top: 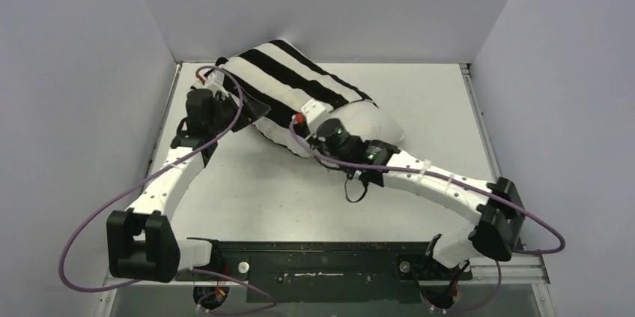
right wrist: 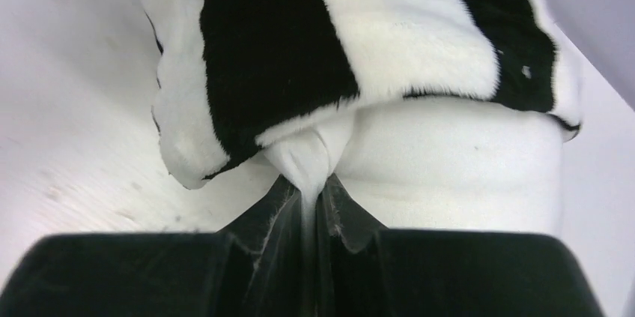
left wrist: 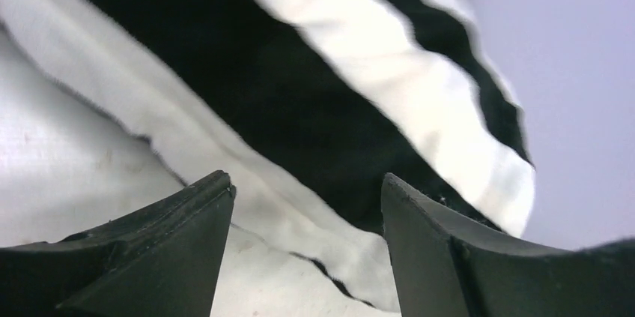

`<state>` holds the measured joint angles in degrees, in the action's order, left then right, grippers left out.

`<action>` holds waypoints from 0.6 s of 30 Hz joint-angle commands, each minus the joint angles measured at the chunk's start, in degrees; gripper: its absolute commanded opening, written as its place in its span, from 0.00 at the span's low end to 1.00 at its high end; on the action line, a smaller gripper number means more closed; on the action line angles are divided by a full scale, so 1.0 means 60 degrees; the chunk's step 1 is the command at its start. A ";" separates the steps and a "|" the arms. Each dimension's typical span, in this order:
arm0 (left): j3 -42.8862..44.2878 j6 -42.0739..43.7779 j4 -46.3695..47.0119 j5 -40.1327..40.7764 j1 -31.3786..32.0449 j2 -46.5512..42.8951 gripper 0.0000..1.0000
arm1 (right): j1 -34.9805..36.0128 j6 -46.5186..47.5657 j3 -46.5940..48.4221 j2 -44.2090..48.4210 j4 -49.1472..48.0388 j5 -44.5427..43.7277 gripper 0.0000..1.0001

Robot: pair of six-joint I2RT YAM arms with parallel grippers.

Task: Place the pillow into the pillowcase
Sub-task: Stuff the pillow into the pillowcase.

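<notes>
The black-and-white striped pillowcase lies at the back left of the table, drawn over most of the off-white pillow, whose near end bulges out. In the right wrist view my right gripper is shut on a pinched fold of the pillow, just under the pillowcase hem. From above, the right gripper sits at that exposed end. My left gripper is at the pillowcase's left edge. Its jaws stand apart in the left wrist view, left gripper open, with striped pillowcase cloth just beyond the tips.
Grey walls close the white table on the left, back and right. Purple cables loop from both arms, one trailing past the right edge. The black base rail runs along the near edge.
</notes>
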<state>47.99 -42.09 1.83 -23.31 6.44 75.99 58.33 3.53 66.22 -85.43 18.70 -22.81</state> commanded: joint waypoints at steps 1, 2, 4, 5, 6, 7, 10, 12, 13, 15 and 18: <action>0.2334 0.1276 -0.2095 0.1135 0.0524 -0.1578 0.67 | -0.0880 -0.1944 0.1536 0.1591 -0.0437 0.2663 0.00; 0.2788 0.1538 -0.2636 0.1344 0.0760 -0.1700 0.64 | -0.1407 -0.2581 0.1447 0.1757 -0.0524 0.3360 0.00; 0.3518 0.1988 -0.3529 0.1967 0.1365 -0.1951 0.60 | -0.2772 -0.4212 0.0800 0.2178 -0.1114 0.5494 0.00; 0.3663 0.2160 -0.3778 0.2265 0.1689 -0.2067 0.58 | -0.3290 -0.4789 0.0386 0.2416 -0.1542 0.6005 0.00; 0.3675 0.2293 -0.3879 0.2469 0.1999 -0.2212 0.57 | -0.3722 -0.5180 -0.0096 0.2613 -0.1940 0.6199 0.00; 0.3598 0.2377 -0.3905 0.2593 0.2232 -0.2354 0.54 | -0.4107 -0.5493 -0.0471 0.2747 -0.2222 0.6216 0.00; 0.2849 0.2565 -0.3351 0.2598 0.2678 -0.2421 0.47 | -0.4862 -0.6346 -0.1350 0.2699 -0.3170 0.6821 0.00; 0.2206 0.2525 -0.2596 0.2280 0.2886 -0.2261 0.41 | -0.5200 -0.6815 -0.1687 0.2476 -0.3754 0.7183 0.00; 0.1670 0.2492 -0.2046 0.2322 0.3004 -0.2187 0.37 | -0.5274 -0.6918 -0.1780 0.2377 -0.3966 0.7199 0.00; 0.0997 0.2468 -0.0954 0.2593 0.3258 -0.1969 0.30 | -0.5438 -0.7110 -0.1857 0.2216 -0.4204 0.7185 0.00; 0.0069 0.2766 0.0846 0.3008 0.3624 -0.1522 0.22 | -0.5696 -0.7453 -0.1857 0.2009 -0.4539 0.7451 0.00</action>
<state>54.15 -28.16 -6.48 -8.93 25.78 63.61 26.44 -35.16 54.83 -72.23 2.15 18.76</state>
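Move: The right hand already has a gathered corner of the pillow pinched. The middle of the pillowcase mouth lies about 6 cm ahead, 6 cm right and 3 cm below; the pillow's uncovered end is some 4 cm ahead, 14 cm right and 7 cm below. From the open, empty left hand the mouth is roughly 18 cm right, 3 cm back and 5 cm below, with the pillowcase's middle about 7 cm ahead, 6 cm right and 8 cm below. Still pinching the pillow right at the pillowcase mouth, the right hand hoists about 11 cm, then swings right and a little forward while easing down by less than half of that, rolling some 50 degrees with its left side rising and tipping down. The left hand heaves up steeply and back, then drops about halfway, drifting right beside the pillowcase's near edge as its fingers close most of the way on nothing. ##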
